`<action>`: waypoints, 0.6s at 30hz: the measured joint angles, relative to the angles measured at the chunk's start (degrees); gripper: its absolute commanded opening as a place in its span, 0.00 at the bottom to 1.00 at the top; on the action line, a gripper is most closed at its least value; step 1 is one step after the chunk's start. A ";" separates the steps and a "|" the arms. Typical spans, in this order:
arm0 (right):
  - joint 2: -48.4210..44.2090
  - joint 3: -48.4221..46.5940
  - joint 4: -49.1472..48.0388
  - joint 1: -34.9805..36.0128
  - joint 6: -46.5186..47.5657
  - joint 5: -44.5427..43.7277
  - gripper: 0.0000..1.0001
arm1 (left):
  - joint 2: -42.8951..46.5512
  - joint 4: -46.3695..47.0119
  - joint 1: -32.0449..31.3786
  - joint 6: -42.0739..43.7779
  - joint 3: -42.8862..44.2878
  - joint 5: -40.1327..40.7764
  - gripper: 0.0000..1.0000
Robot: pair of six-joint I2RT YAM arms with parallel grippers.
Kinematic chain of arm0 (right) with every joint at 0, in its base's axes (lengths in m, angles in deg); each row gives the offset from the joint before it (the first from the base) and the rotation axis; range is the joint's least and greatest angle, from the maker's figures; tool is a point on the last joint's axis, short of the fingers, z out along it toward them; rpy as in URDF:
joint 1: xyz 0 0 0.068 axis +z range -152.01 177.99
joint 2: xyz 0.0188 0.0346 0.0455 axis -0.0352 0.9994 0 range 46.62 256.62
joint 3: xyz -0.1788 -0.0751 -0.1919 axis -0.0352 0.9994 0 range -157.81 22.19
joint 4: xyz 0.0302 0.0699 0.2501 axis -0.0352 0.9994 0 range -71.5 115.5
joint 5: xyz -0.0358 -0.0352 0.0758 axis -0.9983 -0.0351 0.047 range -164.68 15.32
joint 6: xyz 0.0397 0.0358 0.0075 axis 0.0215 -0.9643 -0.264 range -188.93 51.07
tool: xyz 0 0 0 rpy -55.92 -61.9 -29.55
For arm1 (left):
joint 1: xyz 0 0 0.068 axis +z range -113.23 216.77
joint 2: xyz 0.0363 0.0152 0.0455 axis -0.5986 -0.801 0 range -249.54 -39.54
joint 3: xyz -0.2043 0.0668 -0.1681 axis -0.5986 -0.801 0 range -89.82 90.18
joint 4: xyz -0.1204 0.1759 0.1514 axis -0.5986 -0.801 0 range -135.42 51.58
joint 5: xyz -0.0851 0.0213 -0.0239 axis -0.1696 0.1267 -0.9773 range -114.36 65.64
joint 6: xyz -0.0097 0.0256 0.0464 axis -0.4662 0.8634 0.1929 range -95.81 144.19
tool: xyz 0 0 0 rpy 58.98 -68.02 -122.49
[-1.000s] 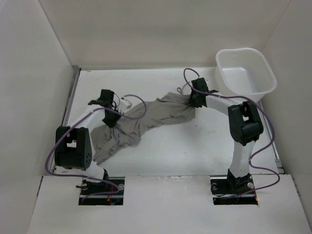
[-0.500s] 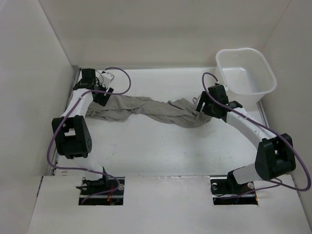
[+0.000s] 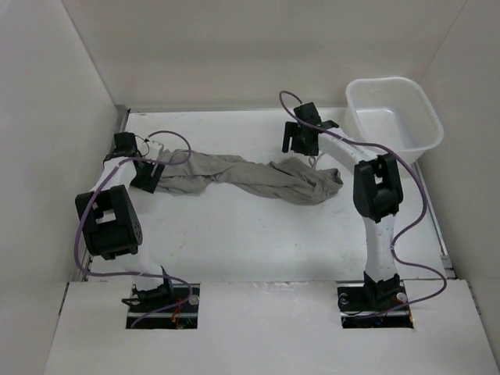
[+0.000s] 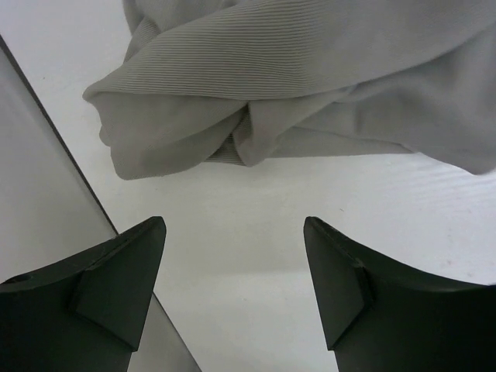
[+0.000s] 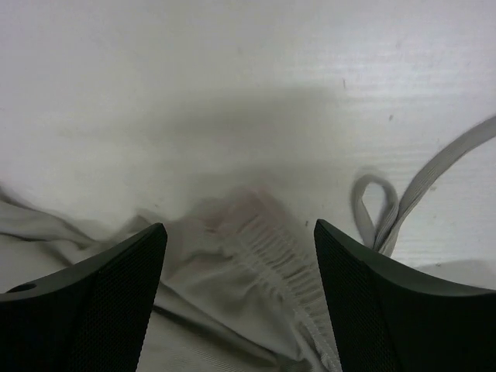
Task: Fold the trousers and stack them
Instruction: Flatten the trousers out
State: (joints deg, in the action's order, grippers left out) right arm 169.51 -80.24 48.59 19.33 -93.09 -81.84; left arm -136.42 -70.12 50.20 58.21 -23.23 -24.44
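The grey-taupe trousers [image 3: 250,176] lie stretched in a twisted band across the table, leg ends at the left and waist at the right. My left gripper [image 3: 147,178] is open and empty just short of the leg ends; in the left wrist view the bunched cuffs [image 4: 232,116] lie ahead of the gripper [image 4: 234,225] and bare table shows between the jaws. My right gripper [image 3: 299,144] is open above the far edge of the waist. In the right wrist view the gathered waistband [image 5: 263,248] lies under the gripper [image 5: 239,229], with the drawstring [image 5: 387,209] to the right.
A white plastic tub [image 3: 427,117] stands at the far right corner, close to the right arm. The left side wall [image 4: 46,194] rises right beside the left gripper. White walls close in the table on three sides.
Both grippers have let go of the trousers, which stay stretched out. The left gripper drew back towards the near side. The right gripper moved from the right end to the far edge of the waist.
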 measured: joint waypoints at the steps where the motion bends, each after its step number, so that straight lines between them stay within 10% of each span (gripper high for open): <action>1: 1.11 0.13 1.14 0.00 0.02 0.28 0.81 | -0.55 0.63 0.44 -0.20 0.00 0.20 0.71; 7: 3.98 1.29 3.63 0.13 -0.28 1.99 0.70 | -5.25 3.50 1.07 -0.61 0.24 1.05 0.71; 11: 4.31 1.29 3.76 0.11 -1.05 3.21 0.38 | -7.91 5.40 1.07 -0.61 1.16 1.38 0.66; 15: 4.31 1.31 3.72 0.04 -2.01 4.26 0.05 | -9.68 7.67 1.07 -0.76 2.21 1.66 0.38; 18: 4.31 1.29 3.58 -0.35 -2.82 5.62 0.00 | -10.97 9.03 0.98 -0.94 2.93 1.66 0.09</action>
State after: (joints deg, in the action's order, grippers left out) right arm 173.82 -78.95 52.17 18.98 -95.91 -76.22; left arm -147.39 -61.10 51.19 57.27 -20.30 -22.78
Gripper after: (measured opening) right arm 0.028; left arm 0.216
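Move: Both hands hang open over the ends of the trousers. The near edge of the leg end lies some 4 cm ahead of the left hand, 2 cm to its left and 4 cm below, the rest of that lower leg spreading about 8 cm right and 5 cm ahead of the hand. For the right hand the waistband corner is about 3 cm back, straight in line and 5 cm below; the drawstring loop lies roughly level, 6 cm right, the crumpled waist bundle 10 cm back and 3 cm right. The right hand drops about 5 cm and draws back some 3 cm onto the waistband corner, its wrist tipping the fingers about 10 degrees steeper, then stays there and shuts them in a pinch on the cloth. Meanwhile the left hand sinks some 4 cm beside the leg end, drifting left, then slides forward low over the table to the near edge and closes most of the way around the fabric. ##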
